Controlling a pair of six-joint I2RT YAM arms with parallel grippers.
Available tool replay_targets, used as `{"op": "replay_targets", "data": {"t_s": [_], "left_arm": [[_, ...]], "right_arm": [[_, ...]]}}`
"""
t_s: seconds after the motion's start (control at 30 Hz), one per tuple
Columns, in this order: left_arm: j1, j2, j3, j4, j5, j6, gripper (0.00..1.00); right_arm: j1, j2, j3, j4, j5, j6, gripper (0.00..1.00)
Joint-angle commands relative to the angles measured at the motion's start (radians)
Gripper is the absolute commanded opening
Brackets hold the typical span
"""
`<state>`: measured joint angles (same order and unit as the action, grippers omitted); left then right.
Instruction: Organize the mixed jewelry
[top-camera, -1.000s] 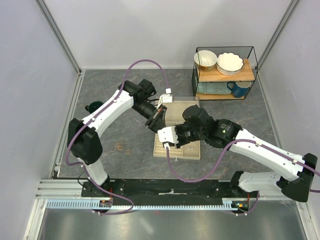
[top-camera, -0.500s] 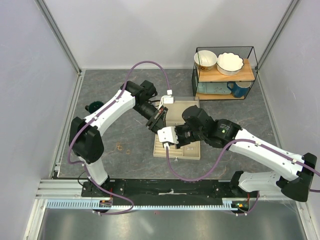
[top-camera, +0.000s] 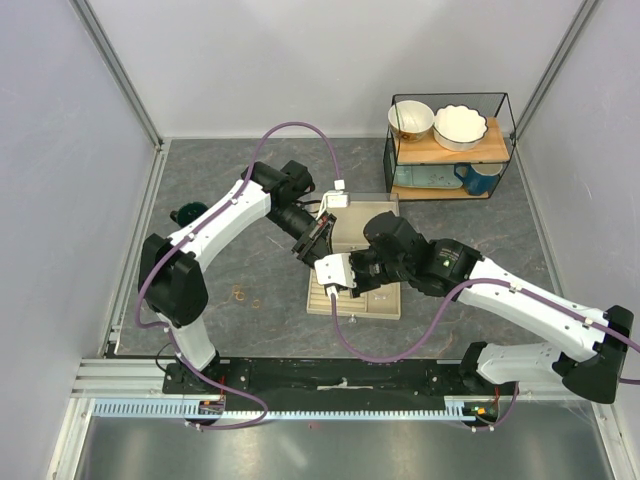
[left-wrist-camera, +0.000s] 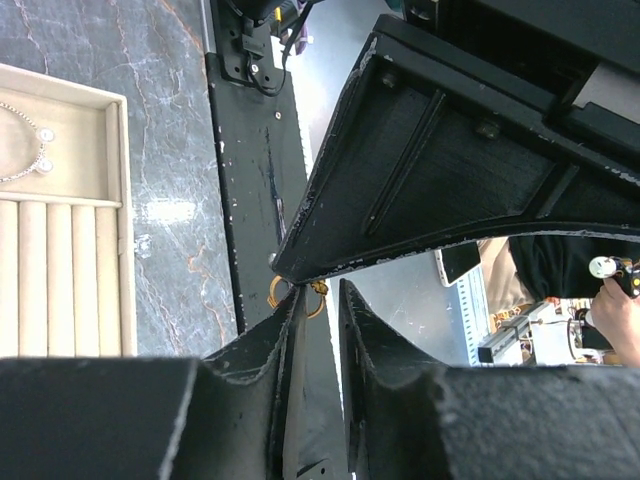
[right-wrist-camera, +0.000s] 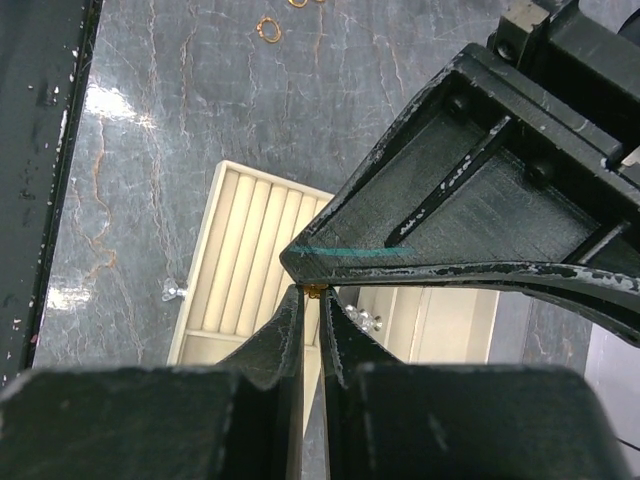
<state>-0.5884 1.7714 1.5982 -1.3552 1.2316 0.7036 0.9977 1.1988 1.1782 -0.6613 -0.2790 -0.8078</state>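
Note:
My two grippers meet tip to tip above the beige slotted tray (top-camera: 385, 305). My right gripper (top-camera: 325, 257) is shut on a tiny gold-brown ring, seen edge-on between its tips (right-wrist-camera: 314, 291). The ring also shows in the left wrist view (left-wrist-camera: 298, 296), at the tips of my left gripper (top-camera: 317, 243). The left jaws stand a little apart, and the ring does not span the gap. A thin silvery wire hoop (left-wrist-camera: 22, 150) lies in a tray compartment. Three more gold rings (top-camera: 246, 296) lie on the table left of the tray, and they also show in the right wrist view (right-wrist-camera: 267, 30).
A wire rack (top-camera: 450, 150) at the back right holds two bowls and a blue mug. A dark green object (top-camera: 185, 213) sits at the left. A small clear knob is fixed to the front of the tray, and clear studs (right-wrist-camera: 365, 320) lie inside it.
The left arm has shifted slightly toward the right gripper. Otherwise both grippers stay tip to tip above the tray.

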Motion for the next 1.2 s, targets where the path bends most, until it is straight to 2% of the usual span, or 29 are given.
{"op": "replay_targets", "data": {"t_s": [0.0,0.47,0.63,0.67,0.77,0.97,1.17], "left_arm": [[0.016,-0.029,0.039,-0.004,0.000,-0.009,0.27],[0.105,-0.064,0.039,0.042,-0.015,-0.033,0.29],[0.162,-0.183,-0.075,0.270,-0.141,-0.237,0.29],[0.168,-0.202,-0.093,0.347,-0.200,-0.292,0.29],[0.188,-0.250,-0.141,0.422,-0.282,-0.351,0.29],[0.268,-0.285,-0.194,0.527,-0.371,-0.440,0.28],[0.328,-0.305,-0.236,0.564,-0.431,-0.455,0.27]], "right_arm": [[0.004,-0.018,-0.009,0.039,0.020,-0.002,0.00],[-0.002,-0.018,-0.031,0.046,0.044,0.018,0.00],[-0.019,0.024,-0.025,0.081,0.086,0.081,0.00],[-0.021,0.036,-0.020,0.080,0.096,0.091,0.00],[-0.034,0.093,-0.003,0.078,0.100,0.139,0.00],[-0.076,0.197,0.000,0.072,0.101,0.177,0.00],[-0.126,0.281,0.009,0.083,0.115,0.190,0.00]]}}
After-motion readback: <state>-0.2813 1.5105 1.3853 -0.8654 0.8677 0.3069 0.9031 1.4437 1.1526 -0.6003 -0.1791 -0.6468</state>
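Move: The right hand, already holding the gold ring, has the ring rolls of the open tray about 3 cm ahead, 2 cm to its left and 16 cm below. The bracelet in the tray's square compartment lies some 3 cm ahead and 6 cm to its right; the clear-lidded drawer box is roughly 16 cm ahead and 1 cm to the right. From the empty left hand, the loose rings lie about 21 cm left and 1 cm ahead, 16 cm below. Forward and to its left, the open left hand backs off from the ring and the right fingertips, about 15 cm in all, turning some 35 degrees counter-clockwise. The right hand keeps its pinch on the ring, nearly still at first, then sinks about 9 cm and reaches 5 cm forward towards the tray's ring rolls, tipping its fingers more steeply down. ##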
